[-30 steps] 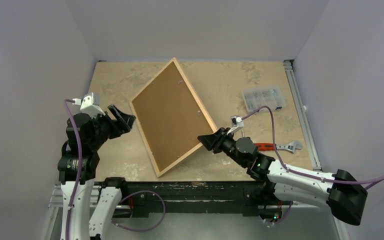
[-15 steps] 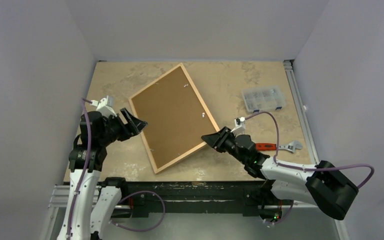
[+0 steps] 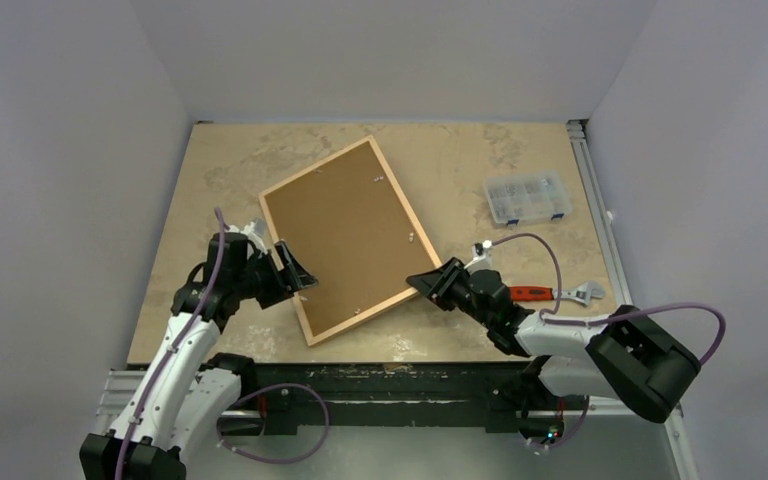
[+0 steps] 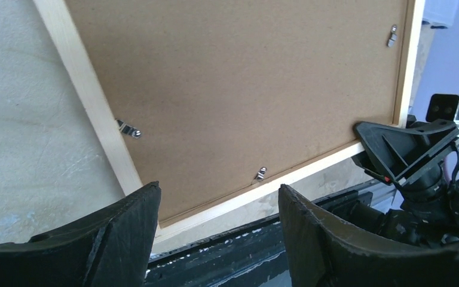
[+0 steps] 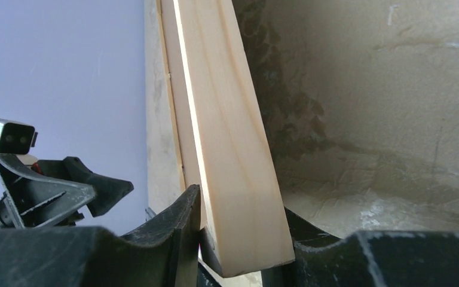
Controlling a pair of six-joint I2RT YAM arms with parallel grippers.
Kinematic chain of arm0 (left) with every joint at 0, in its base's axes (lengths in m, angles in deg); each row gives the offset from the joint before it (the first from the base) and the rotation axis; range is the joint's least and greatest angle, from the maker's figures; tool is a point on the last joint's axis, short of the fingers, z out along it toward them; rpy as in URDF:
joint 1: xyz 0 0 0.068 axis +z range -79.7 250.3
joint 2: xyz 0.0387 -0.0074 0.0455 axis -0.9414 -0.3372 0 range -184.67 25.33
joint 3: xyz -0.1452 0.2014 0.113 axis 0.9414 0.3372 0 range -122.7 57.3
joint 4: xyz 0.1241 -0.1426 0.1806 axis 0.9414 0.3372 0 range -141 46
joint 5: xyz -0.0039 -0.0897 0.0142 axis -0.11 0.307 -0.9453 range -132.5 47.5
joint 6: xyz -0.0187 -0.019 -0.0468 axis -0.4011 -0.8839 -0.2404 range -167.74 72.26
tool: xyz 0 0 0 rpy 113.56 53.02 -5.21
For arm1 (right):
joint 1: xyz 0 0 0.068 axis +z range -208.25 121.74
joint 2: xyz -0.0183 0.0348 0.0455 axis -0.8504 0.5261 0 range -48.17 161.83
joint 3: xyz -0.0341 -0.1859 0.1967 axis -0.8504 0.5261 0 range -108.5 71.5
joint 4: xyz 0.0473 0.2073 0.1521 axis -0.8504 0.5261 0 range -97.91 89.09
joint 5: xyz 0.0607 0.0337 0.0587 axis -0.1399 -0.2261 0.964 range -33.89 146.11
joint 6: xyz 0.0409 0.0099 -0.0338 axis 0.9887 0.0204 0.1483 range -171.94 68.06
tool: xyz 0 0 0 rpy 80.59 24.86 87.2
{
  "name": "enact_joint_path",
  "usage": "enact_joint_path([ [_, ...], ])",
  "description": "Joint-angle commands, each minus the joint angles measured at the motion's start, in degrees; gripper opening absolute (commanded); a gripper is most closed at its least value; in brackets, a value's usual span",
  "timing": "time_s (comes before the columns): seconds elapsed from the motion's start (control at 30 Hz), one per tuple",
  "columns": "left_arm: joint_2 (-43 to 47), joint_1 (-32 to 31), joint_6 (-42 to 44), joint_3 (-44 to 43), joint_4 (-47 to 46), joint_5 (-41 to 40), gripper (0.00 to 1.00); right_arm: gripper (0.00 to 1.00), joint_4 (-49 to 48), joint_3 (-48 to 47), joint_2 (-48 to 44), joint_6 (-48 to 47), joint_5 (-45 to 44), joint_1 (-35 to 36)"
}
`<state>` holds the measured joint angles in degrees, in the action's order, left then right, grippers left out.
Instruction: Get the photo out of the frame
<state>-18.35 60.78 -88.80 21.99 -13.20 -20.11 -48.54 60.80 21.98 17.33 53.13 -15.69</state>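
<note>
The frame (image 3: 403,205) of light wood is held slightly tilted, face down and askew, over the table, its brown backing board (image 3: 348,240) facing up under small metal tabs (image 4: 262,173). The photo is hidden beneath the board. My right gripper (image 3: 428,280) is shut on the frame's near right corner; in the right wrist view the wood rail (image 5: 233,149) sits between the fingers of that gripper (image 5: 242,209). My left gripper (image 3: 295,272) hovers open over the frame's near left rail (image 4: 89,101), close to the bottom corner. Nothing sits between the fingers of this gripper (image 4: 218,190).
A clear plastic parts box (image 3: 527,196) stands at the right of the table. A red-handled adjustable wrench (image 3: 560,293) lies just behind my right arm. An aluminium rail (image 3: 600,220) runs along the table's right edge; the black base bar (image 3: 380,375) marks the near edge.
The frame has come down from a steeper tilt to nearly flat, turning a little clockwise. My left arm swung right and down to the frame's near left rail. The right gripper kept hold of the corner.
</note>
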Motion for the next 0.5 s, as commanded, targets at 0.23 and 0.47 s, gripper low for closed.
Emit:
enact_joint_path([
  [0.23,-1.47,-0.33,-2.22,-0.55,-1.76,-4.19,0.70,0.39,16.66,3.89,2.57,-9.36,-7.15,-1.19],
  [0.47,-3.08,-0.34,0.20,-3.27,0.37,-5.48,0.71,0.79,30.45,1.20,-3.38,-10.88,-8.57,-1.17],
])
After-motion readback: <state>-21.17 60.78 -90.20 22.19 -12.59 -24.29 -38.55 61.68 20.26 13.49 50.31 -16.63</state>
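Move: The right hand holds the face-down frame by its near-right corner, with its table spot straight below, about 5 cm down. The frame's middle lies some 9 cm ahead and 15 cm to the left of this hand, slightly lower. The clear box stands about 20 cm ahead and 25 cm to its right. From the left hand, that table spot is roughly 23 cm to the right, 2 cm back and 12 cm down. Still pinching the frame's near-right corner, the right hand lowers it to the table, then lets go as the fingers spread wide. It sinks about 4 cm in all and shifts some 2.5 cm right, the shift coming mostly with the release, while the wrist rolls some 10 degrees, left side dipping. The left hand, open and empty, eases down 1 to 2 cm by the frame's left rail. ##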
